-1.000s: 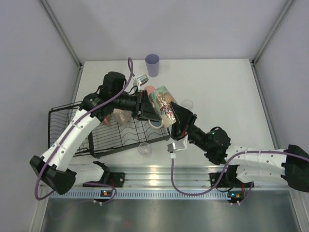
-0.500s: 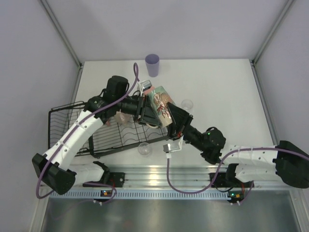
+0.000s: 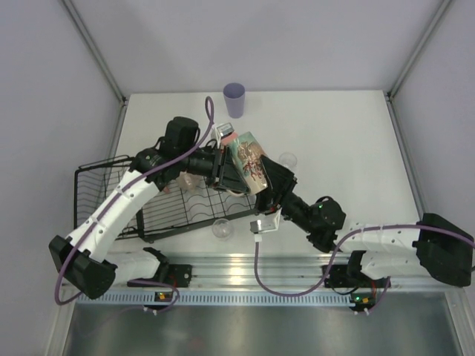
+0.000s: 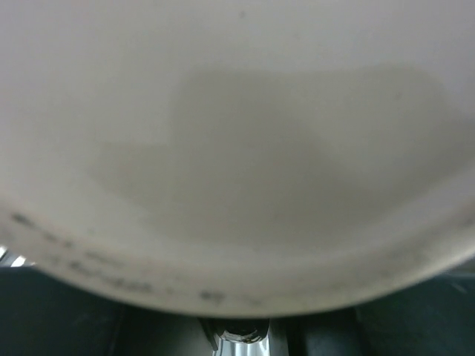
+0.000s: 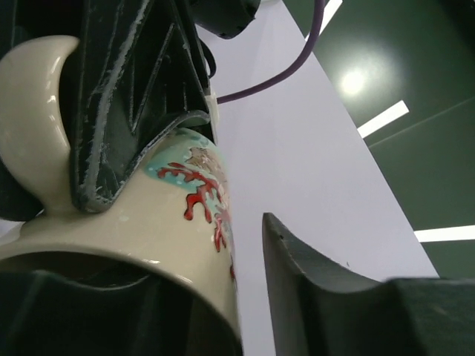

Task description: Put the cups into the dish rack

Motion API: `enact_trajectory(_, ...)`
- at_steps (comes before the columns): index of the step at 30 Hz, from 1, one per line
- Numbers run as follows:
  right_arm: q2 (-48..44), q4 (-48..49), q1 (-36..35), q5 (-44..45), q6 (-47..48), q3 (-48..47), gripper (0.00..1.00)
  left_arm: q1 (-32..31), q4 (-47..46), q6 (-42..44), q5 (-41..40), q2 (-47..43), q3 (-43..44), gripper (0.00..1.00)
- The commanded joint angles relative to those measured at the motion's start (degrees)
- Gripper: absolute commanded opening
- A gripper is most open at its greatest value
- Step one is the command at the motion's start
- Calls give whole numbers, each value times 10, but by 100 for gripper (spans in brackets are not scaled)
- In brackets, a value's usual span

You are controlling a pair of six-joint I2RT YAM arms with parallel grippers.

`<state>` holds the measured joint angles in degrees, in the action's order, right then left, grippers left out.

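A cream mug with a teal and red coral print hangs tilted over the right end of the black wire dish rack. My left gripper is shut on it beside the handle, and its black finger presses the mug. The mug's cream underside fills the left wrist view. My right gripper sits at the mug's rim, open. Its outer finger stands apart from the wall and the other is inside the rim. A pink cup lies in the rack.
A lavender tumbler stands upright at the table's far edge. One clear glass is on the table to the right of the mug. Another clear glass sits in front of the rack near the table's front rail.
The mug is about where it was. My right gripper's jaws have parted, leaving a gap to the mug's outer wall. The left gripper keeps its hold.
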<state>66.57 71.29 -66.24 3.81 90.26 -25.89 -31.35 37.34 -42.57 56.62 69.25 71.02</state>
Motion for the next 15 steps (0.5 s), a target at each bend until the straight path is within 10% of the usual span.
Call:
enact_trajectory(1,7,106,-5,-14,-17,-7,45,-2,-41,6,-81,-21,32,0)
enact_trajectory(5,22,152,6,-2,-31,14,72,-2,-44,6,-117,-39,25,0)
enact_trajectory(15,86,255,21,46,-68,51,87,-2,-59,-4,-160,-74,29,0)
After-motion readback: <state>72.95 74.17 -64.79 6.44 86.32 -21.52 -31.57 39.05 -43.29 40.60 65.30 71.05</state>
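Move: The patterned mug hangs in the air between both hands, its handle already in the left fingers: its middle is about 4 cm ahead of the left hand and 3 cm to its right, level with it. From the right hand, at its mouth, it is some 5 cm ahead, 3 cm left and 2 cm up. The blue cup in the rack is about 4 cm ahead of the left hand and 19 cm below; the clear glass stands 6 cm back, 4 cm left and 22 cm below. Downward, some 6 cm and gathering speed, the right hand backs out from the mug's mouth with a smaller drift forward, its fingers spreading wide to release the rim. The left fingers keep their pinch on the handle while that hand swings the mug about 3 cm forward, slightly right-to-left and down, turning roughly 15 degrees counter-clockwise. ##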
